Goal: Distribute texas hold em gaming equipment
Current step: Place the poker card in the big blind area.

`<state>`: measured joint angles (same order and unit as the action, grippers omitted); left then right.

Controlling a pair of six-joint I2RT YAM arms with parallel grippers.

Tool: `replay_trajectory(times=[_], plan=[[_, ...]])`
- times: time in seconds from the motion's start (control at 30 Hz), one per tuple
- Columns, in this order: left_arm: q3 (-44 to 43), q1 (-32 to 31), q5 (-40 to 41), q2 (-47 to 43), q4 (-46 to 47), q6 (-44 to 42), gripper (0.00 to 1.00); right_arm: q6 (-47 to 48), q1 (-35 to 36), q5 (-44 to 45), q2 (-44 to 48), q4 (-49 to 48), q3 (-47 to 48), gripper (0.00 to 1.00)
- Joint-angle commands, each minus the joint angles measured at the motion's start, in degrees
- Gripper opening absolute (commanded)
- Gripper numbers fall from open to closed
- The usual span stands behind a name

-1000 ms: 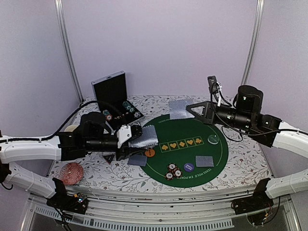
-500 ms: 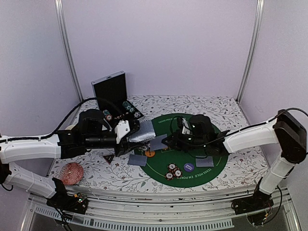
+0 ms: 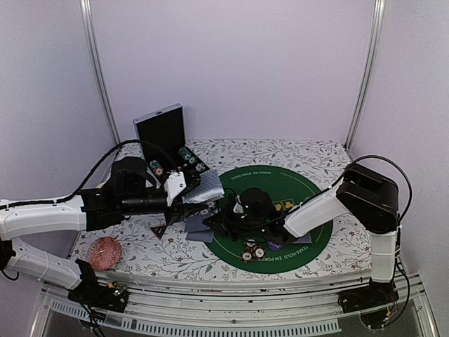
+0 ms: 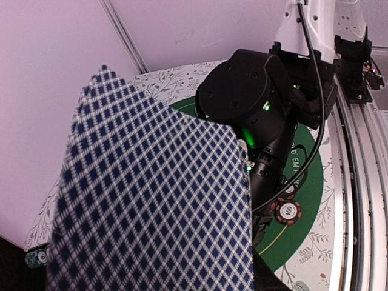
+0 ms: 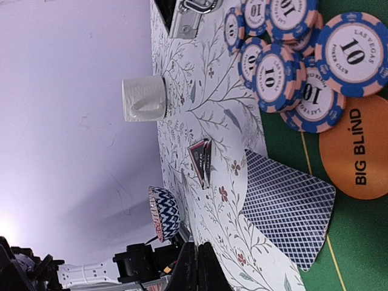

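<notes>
My left gripper (image 3: 184, 195) is shut on a fanned stack of blue-diamond-backed playing cards (image 3: 203, 188), held above the table's left side; these cards (image 4: 151, 200) fill the left wrist view and hide the fingers. My right gripper (image 3: 212, 223) reaches across the green mat (image 3: 316, 225), shut on a playing card, low over the floral cloth. Ahead of it lie one face-down card (image 5: 288, 206), an orange BIG BLIND button (image 5: 357, 148), blue-and-pink poker chips (image 5: 291, 60) and a black triangular marker (image 5: 203, 160). More chips (image 3: 252, 249) and a purple button (image 3: 275, 244) sit on the mat's near edge.
An open black chip case (image 3: 161, 133) stands at the back left. The red patterned round object (image 3: 106, 253) lies near the front left, and a cream mug (image 5: 144, 98) stands beyond the marker. The right arm's forearm (image 3: 316, 207) crosses the mat.
The right arm has swung from the back right across the mat to the left, its gripper now low beside the card at the mat's left edge. My left gripper has shifted slightly back with its cards.
</notes>
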<state>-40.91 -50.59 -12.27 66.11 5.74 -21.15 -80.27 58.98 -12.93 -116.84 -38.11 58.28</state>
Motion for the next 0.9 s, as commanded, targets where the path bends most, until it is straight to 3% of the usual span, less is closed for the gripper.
replay_trajectory(times=[0.0,0.27,0.43,0.67,0.87], plan=[[-1.46,0.64,-0.01,-1.24,1.84,0.1,0.42,-7.66,0.24,0.83,-3.52,-3.23,0.81,0.02],[-1.41,0.75,-0.28,-1.24,1.82,0.13,0.42,-10.22,0.76,2.29,-4.69,-3.12,0.76,0.04],[-1.37,0.75,-0.24,-1.24,1.82,0.0,0.42,-10.65,0.7,2.05,-4.56,-2.55,0.4,0.22],[-1.42,0.82,-0.39,-1.24,1.82,0.02,0.42,-10.71,0.71,0.4,-3.5,-1.75,-0.22,0.36],[-1.38,0.99,-0.48,-1.3,1.82,-0.05,0.42,-9.78,0.76,0.86,0.0,0.31,-2.06,0.58]])
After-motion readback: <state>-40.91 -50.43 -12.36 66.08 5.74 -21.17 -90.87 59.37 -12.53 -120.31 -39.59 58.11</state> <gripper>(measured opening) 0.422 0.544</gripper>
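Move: Some 4 cm to the left of the right hand, roughly 1 cm nearer the base and 6 cm below, lies the first poker card, the spot this hand is bringing its own card to. The orange big blind marker is about 4 cm ahead and 2 cm right of the hand. The pile of 10 chips sits some 10 cm ahead and 3 cm left. From the left hand, the first card is around 3 cm to the right, 3 cm back and 19 cm below. Sinking about 2.5 cm nearly straight down, the right hand brings its pinched poker card onto the first one beside the big blind marker, rolling some 10 degrees about its fingers. It then stays low there while the fingers part from shut to about half open, ending their pinch on the card. ##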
